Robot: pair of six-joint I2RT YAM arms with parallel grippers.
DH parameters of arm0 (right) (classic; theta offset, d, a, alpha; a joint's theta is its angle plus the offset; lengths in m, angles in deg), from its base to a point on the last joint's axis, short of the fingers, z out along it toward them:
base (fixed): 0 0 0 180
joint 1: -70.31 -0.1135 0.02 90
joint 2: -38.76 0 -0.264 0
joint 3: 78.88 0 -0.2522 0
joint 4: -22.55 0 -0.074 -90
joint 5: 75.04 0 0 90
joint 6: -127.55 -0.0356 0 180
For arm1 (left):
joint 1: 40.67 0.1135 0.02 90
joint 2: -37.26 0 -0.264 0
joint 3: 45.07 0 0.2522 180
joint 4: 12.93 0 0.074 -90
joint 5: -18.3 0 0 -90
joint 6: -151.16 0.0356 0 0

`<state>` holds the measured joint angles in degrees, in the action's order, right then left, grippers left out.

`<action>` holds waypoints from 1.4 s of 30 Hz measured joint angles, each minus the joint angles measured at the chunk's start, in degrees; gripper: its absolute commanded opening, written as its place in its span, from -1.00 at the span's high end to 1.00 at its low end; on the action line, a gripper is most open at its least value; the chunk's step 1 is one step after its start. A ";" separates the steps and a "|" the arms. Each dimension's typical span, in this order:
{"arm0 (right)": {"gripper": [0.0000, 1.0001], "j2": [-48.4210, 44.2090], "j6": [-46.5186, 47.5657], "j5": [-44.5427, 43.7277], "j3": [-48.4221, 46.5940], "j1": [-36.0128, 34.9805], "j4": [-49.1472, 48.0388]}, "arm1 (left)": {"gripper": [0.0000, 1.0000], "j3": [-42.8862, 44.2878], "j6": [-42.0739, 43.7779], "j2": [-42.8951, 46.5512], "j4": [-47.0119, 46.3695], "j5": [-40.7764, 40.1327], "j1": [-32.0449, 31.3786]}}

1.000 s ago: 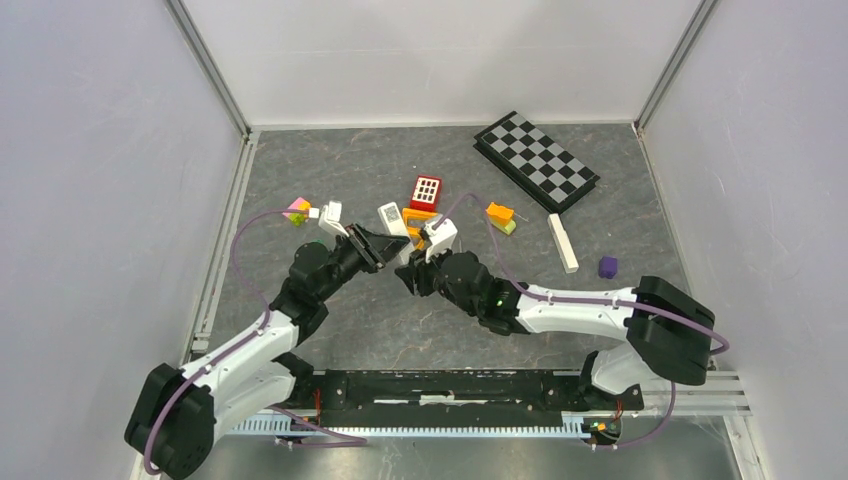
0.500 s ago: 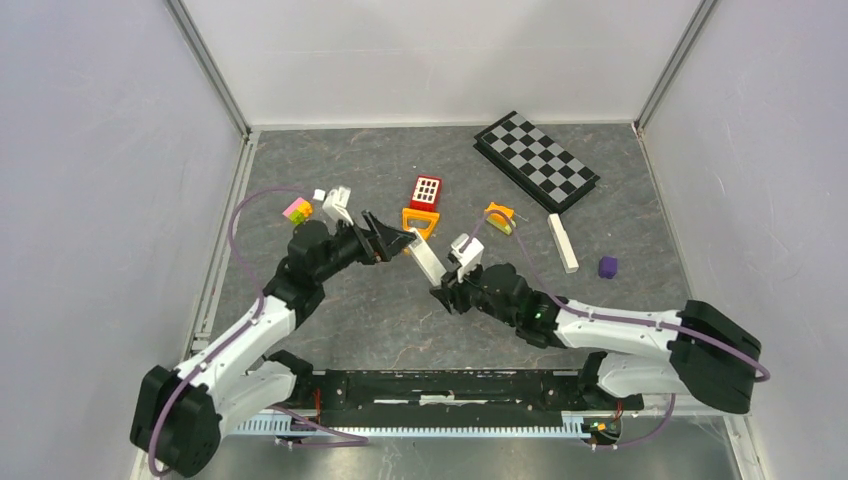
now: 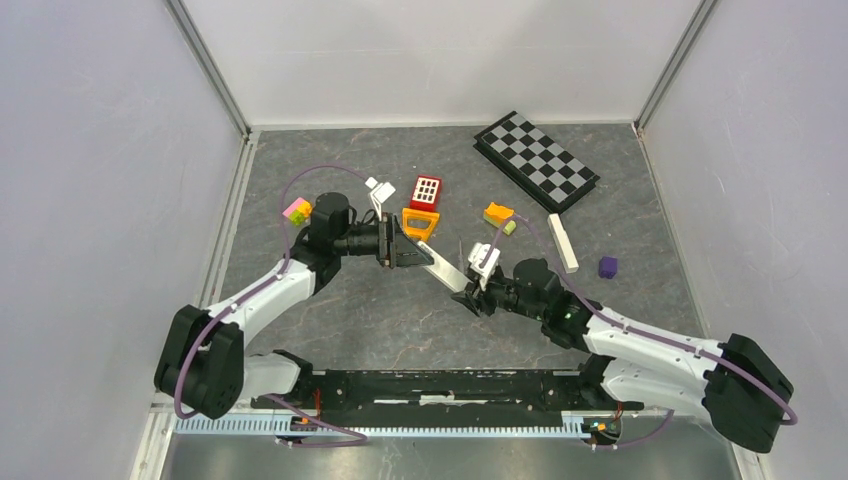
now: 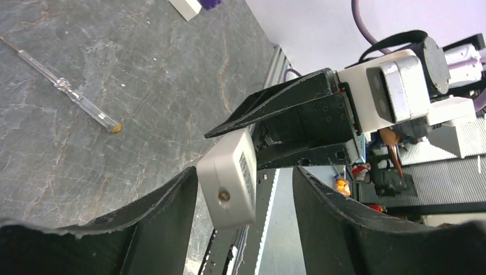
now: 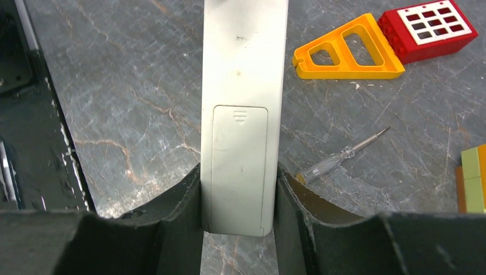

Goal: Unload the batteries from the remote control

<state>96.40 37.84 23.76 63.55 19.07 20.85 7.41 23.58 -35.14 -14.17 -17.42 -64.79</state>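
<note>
My right gripper (image 5: pixel 239 172) is shut on the near end of the white remote control (image 5: pixel 243 86) and holds it above the table. The remote's back faces the right wrist camera, with the battery cover (image 5: pixel 239 160) closed, so the batteries are hidden. In the top view the remote (image 3: pixel 447 268) slants between the two arms, with my right gripper (image 3: pixel 472 292) at its lower end. My left gripper (image 4: pixel 245 172) stands open around the remote's far end (image 4: pixel 229 183). That end lies close to the left finger (image 4: pixel 172 200), and a wide gap separates it from the other finger.
A thin clear-handled screwdriver (image 5: pixel 341 157) lies on the table beside the remote. Behind it are a yellow triangular piece (image 3: pixel 420 222) and a red block (image 3: pixel 426 190). A checkerboard (image 3: pixel 535 160), a white bar (image 3: pixel 562 242), a purple cube (image 3: pixel 607 267) and coloured blocks (image 3: pixel 500 215) lie to the right.
My right arm has drawn the remote toward the near right. My left gripper has swung right after it, opened wide, then narrowed a little around the remote's far end.
</note>
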 measured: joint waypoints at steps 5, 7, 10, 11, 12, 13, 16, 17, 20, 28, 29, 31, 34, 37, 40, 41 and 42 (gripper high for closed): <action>0.99 -1.99 5.25 0.81 0.28 -0.02 2.27 | 0.01 1.22 1.51 -0.22 1.81 1.84 -0.63; 0.99 -2.97 6.56 0.55 0.52 -0.02 2.69 | 0.02 1.86 2.25 -0.72 2.97 2.01 -1.07; 0.96 -3.61 8.09 0.15 0.81 -0.02 2.75 | 0.17 2.51 3.65 -1.31 5.70 2.32 -1.81; 0.95 -3.58 8.55 0.17 0.83 -0.02 2.86 | 0.27 2.64 4.26 -1.49 6.69 2.27 -2.08; 0.94 -3.58 8.90 0.20 0.85 -0.02 2.97 | 0.31 2.75 4.76 -1.70 7.63 2.23 -2.32; 0.94 -3.58 9.25 0.26 0.90 -0.02 3.08 | 0.30 2.80 5.18 -1.90 8.31 2.14 -2.54; 0.92 -3.58 10.21 0.39 1.38 -0.02 3.19 | 0.13 2.95 5.62 -2.38 9.49 1.81 -3.02; 0.91 -3.61 10.38 0.48 1.60 0.00 3.15 | 0.00 3.06 5.75 -2.56 9.77 1.68 -3.04; 0.90 -3.89 10.73 1.31 2.49 0.00 3.23 | -0.14 3.43 6.14 -3.02 10.38 1.22 -3.28; 0.87 -4.37 10.64 2.25 3.39 0.00 3.56 | 0.27 3.67 6.29 -3.02 10.47 0.81 -3.34; 0.87 -4.37 10.58 2.29 3.39 0.00 3.56 | 0.29 3.67 6.34 -3.02 10.54 0.66 -3.34; 0.84 -4.37 10.51 2.21 3.39 0.00 3.48 | 0.52 3.67 6.43 -3.04 10.73 0.20 -3.34; 0.56 -4.37 10.93 1.90 3.39 -0.02 3.61 | 0.74 3.67 6.16 -3.04 11.37 -0.02 -3.39; -0.29 -4.39 10.73 1.88 3.39 -0.02 3.85 | 0.91 3.67 6.16 -3.08 11.87 -0.26 -3.43; -0.77 -4.81 6.78 -0.66 3.39 -0.02 3.85 | 0.96 3.67 6.54 -3.08 12.09 -1.90 -3.93; -0.85 -5.25 4.72 -2.03 3.39 0.00 3.78 | 0.96 3.67 6.62 -3.08 12.20 -2.58 -4.07; -0.88 -5.68 2.82 -3.30 3.39 0.00 3.56 | 0.96 3.67 6.75 -3.06 12.17 -3.69 -4.28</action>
<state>90.72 40.66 20.46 66.94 19.07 24.41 11.08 30.33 -38.20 -2.00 -21.11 -69.07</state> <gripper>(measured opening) 0.844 0.326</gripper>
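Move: The remote control is in my right hand's grip, its other end already between my open left fingers. From my left hand its middle lies about 4 cm back, 5 cm right and 3 cm lower; from my right hand, some 5 cm ahead, 6 cm left and 3 cm higher. On the table roughly 19 cm below my left hand, the orange frame sits 6 cm ahead and 1 cm left, the screwdriver 1 cm back and 8 cm right. I pass the remote over in mid-air: my left hand sinks nearly 3 cm and eases slightly back and right, closing, slackening a little, then closing again to pinch its near end. My right hand keeps its grip while drawing about 2 cm right and down, tipping up some 5-10 degrees, and only at the end opens its fingers and lets go. ##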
